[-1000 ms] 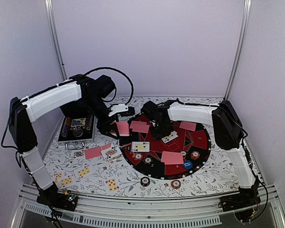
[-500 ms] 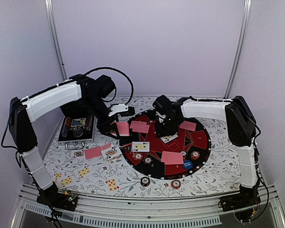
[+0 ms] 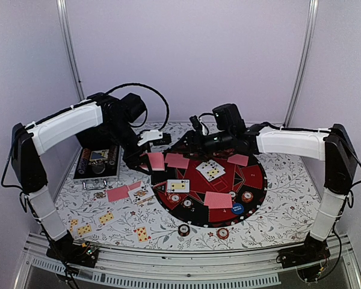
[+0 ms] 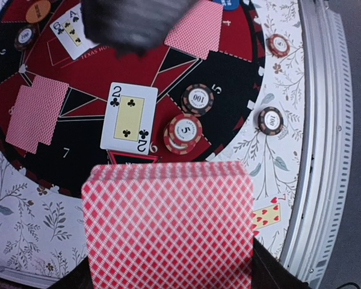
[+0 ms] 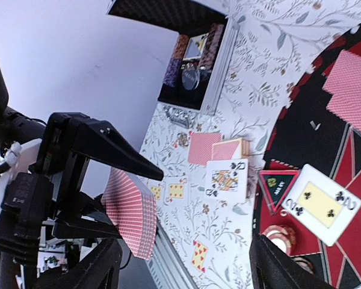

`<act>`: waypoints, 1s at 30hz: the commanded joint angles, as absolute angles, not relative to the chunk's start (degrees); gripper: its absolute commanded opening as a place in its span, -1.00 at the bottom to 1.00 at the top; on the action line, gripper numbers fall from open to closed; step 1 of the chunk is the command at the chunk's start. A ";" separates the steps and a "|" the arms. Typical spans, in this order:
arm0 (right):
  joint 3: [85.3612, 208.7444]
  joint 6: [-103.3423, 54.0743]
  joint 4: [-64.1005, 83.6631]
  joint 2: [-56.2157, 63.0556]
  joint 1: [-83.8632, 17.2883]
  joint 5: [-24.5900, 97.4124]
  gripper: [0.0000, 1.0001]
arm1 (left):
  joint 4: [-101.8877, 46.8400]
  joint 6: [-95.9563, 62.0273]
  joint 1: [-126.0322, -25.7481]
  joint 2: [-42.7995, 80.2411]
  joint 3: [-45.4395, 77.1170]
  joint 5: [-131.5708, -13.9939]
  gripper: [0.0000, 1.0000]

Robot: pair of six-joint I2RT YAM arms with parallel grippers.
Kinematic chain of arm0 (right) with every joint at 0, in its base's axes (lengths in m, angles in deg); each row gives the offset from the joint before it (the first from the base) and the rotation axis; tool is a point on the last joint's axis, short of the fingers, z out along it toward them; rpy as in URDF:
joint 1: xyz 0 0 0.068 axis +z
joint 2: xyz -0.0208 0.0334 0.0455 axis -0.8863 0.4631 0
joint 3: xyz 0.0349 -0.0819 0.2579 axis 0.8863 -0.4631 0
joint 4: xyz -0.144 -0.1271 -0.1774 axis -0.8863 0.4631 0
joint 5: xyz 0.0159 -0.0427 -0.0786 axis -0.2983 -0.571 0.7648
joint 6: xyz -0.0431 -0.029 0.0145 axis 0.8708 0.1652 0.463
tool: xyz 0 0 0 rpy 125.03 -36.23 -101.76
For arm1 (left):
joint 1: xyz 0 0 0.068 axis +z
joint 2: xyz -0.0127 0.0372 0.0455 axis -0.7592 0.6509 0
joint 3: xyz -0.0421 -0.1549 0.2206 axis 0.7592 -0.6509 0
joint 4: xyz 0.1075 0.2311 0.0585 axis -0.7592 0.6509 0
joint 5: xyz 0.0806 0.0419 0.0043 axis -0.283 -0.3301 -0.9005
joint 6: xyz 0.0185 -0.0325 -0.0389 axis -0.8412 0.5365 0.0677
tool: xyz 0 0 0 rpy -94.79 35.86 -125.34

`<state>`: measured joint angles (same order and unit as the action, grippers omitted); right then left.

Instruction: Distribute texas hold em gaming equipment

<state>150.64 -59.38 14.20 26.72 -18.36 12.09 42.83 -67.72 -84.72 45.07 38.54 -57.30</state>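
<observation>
My left gripper (image 3: 148,159) is shut on a deck of pink-red-backed cards (image 4: 168,223), held above the left edge of the round mat (image 3: 259,180); the deck also shows in the right wrist view (image 5: 131,214). My right gripper (image 3: 196,133) is open and empty, raised over the mat's back edge and pointing left; its fingers (image 5: 93,271) frame the right wrist view. Two face-up cards (image 3: 210,170) lie mid-mat. The 2 of clubs (image 4: 129,117) lies beside a chip stack (image 4: 183,132) and another chip (image 4: 198,99). Face-down cards (image 3: 177,161) and a blue button (image 3: 237,209) sit on the mat.
The silver case (image 3: 97,161) lies open at the left rear. Loose cards (image 3: 117,193) and a small deck (image 5: 231,149) lie on the floral cloth left of the mat. Two chips (image 3: 184,229) lie near the front rail (image 3: 186,256). An orange disc (image 4: 38,10) sits on the mat.
My right arm has lifted off the mat's middle, swung back and right, and turned to point left, uncovering the face-up cards. The left arm with the deck has not moved.
</observation>
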 commanded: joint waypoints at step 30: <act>154.71 -90.60 -23.36 48.86 -12.67 -6.96 0.42 | 42.61 -67.55 -84.28 44.49 40.16 -55.00 -0.54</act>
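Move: The card deck is held up between the left hand's fingers, right at its hand point. From the right hand the deck lies about 8 cm to the left, 5 cm back and 3 cm lower. Down on the board, some 20 cm below the right hand, are the face-down cards, 9 cm ahead and 1 cm left; the two of clubs, 4 cm back and 1 cm left; and the middle cards, 6 cm ahead and 11 cm right. The right hand brings its fingertips right up to the red-backed face of the deck, though whether they touch can't be seen. It travels about 10 cm left, some 5 cm back and a little down, turning about 30 degrees so that the fingers level out, swing back and roll, still wide open. The left hand holds the deck steady. ##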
